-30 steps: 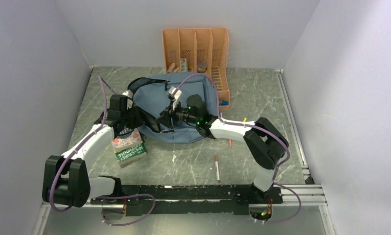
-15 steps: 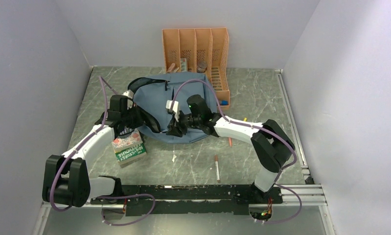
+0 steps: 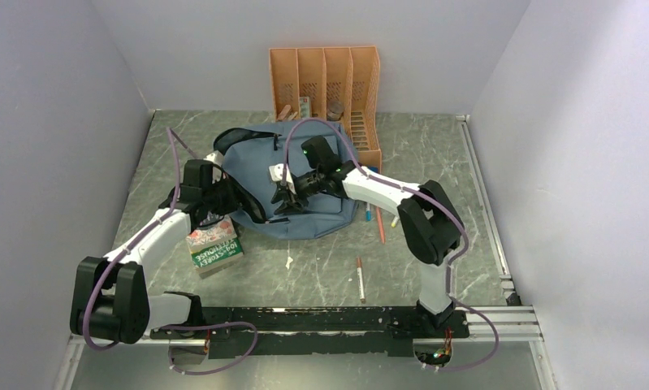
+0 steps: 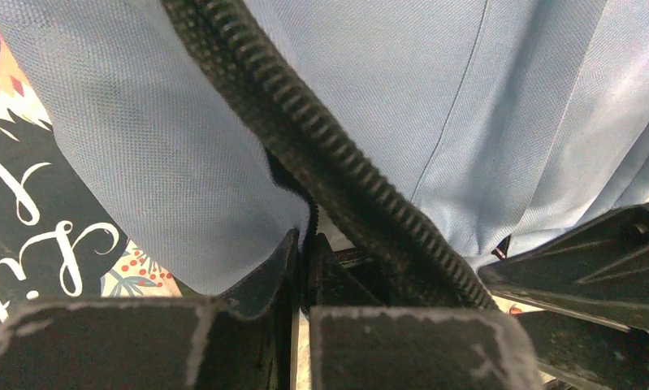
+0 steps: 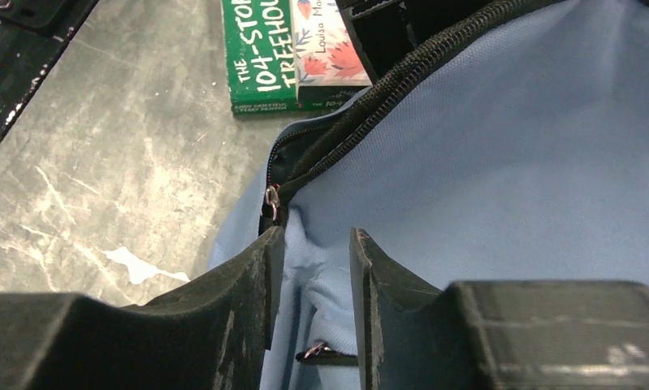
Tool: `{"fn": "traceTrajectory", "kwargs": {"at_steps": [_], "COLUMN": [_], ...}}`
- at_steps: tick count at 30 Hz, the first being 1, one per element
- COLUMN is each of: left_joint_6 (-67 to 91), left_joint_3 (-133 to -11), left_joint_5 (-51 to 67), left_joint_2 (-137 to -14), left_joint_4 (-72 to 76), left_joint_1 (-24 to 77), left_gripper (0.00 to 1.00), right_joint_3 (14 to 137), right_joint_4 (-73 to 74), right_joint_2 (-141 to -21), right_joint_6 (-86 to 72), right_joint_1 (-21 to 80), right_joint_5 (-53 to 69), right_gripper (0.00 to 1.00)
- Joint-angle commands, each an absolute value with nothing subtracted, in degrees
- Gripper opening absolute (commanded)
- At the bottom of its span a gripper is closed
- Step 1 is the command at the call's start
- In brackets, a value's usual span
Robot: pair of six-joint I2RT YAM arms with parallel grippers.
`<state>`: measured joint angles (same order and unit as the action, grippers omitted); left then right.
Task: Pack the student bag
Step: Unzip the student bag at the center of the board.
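The dusty-blue student bag [image 3: 252, 166] lies flat on the table's middle-left, its black zip [image 4: 329, 171] partly undone along the near-left edge. My left gripper [image 3: 223, 199] is at that corner, shut on the bag's zip edge [image 4: 305, 244]. My right gripper [image 3: 282, 191] rests on the bag's top face [image 5: 508, 162], with its jaws a little apart and not gripping the blue fabric [image 5: 314, 244]. A small metal zip pull [image 5: 270, 199] sits just beyond its left fingertip.
A green and floral book [image 3: 214, 244] lies by the bag's near-left corner. An orange file organizer [image 3: 325, 81] stands against the back wall. Pens [image 3: 360, 278] and a white paper scrap [image 3: 289, 262] lie on the table, right of and in front of the bag.
The right gripper has moved down and a little toward the front across the bag's top, its jaws narrowing slightly over the fabric. The left gripper has kept its hold and place.
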<state>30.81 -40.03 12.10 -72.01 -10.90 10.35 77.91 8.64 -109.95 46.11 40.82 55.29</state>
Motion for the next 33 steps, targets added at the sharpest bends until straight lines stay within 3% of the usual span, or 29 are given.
{"fn": "traceTrajectory", "kwargs": {"at_steps": [1, 23, 33], "left_joint_6": [30.39, 30.55, 30.71], "left_joint_3": [-38.86, -39.22, -39.28], "left_joint_5": [14.47, 14.51, 14.59], "left_joint_2": [-71.25, -71.49, -71.85], "left_joint_4": [-8.30, -8.53, -8.33], "left_joint_1": [11.16, 11.34, 11.34], "left_gripper": [0.05, 0.05, 0.05], "right_joint_3": [83.64, 84.45, 84.54], "right_joint_4": [22.68, 23.55, 28.58], "right_joint_2": [-114.60, -118.06, -118.12], "right_joint_6": [56.26, 56.37, 59.83], "right_joint_1": [40.63, 42.66, 44.35], "right_joint_5": [58.23, 53.90, 53.92], "right_gripper": [0.38, 0.35, 0.39]}}
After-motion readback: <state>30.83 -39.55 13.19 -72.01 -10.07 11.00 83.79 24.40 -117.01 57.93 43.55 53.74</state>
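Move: The bag's zipper pull, at the end of the open black zip, lies about 3 cm to the right hand's left, 3 cm back and some 7 cm below. The books lie roughly 18 cm left, 12 cm back and 14 cm below that hand; a paper scrap is some 15 cm back, 2 cm right and 14 cm down. From the left hand, the pull is around 9 cm right, 5 cm back and 4 cm below. Right hand, fingers still parted, sinks about 5 cm and eases back towards the zipper pull, tipping fingers down slightly. ##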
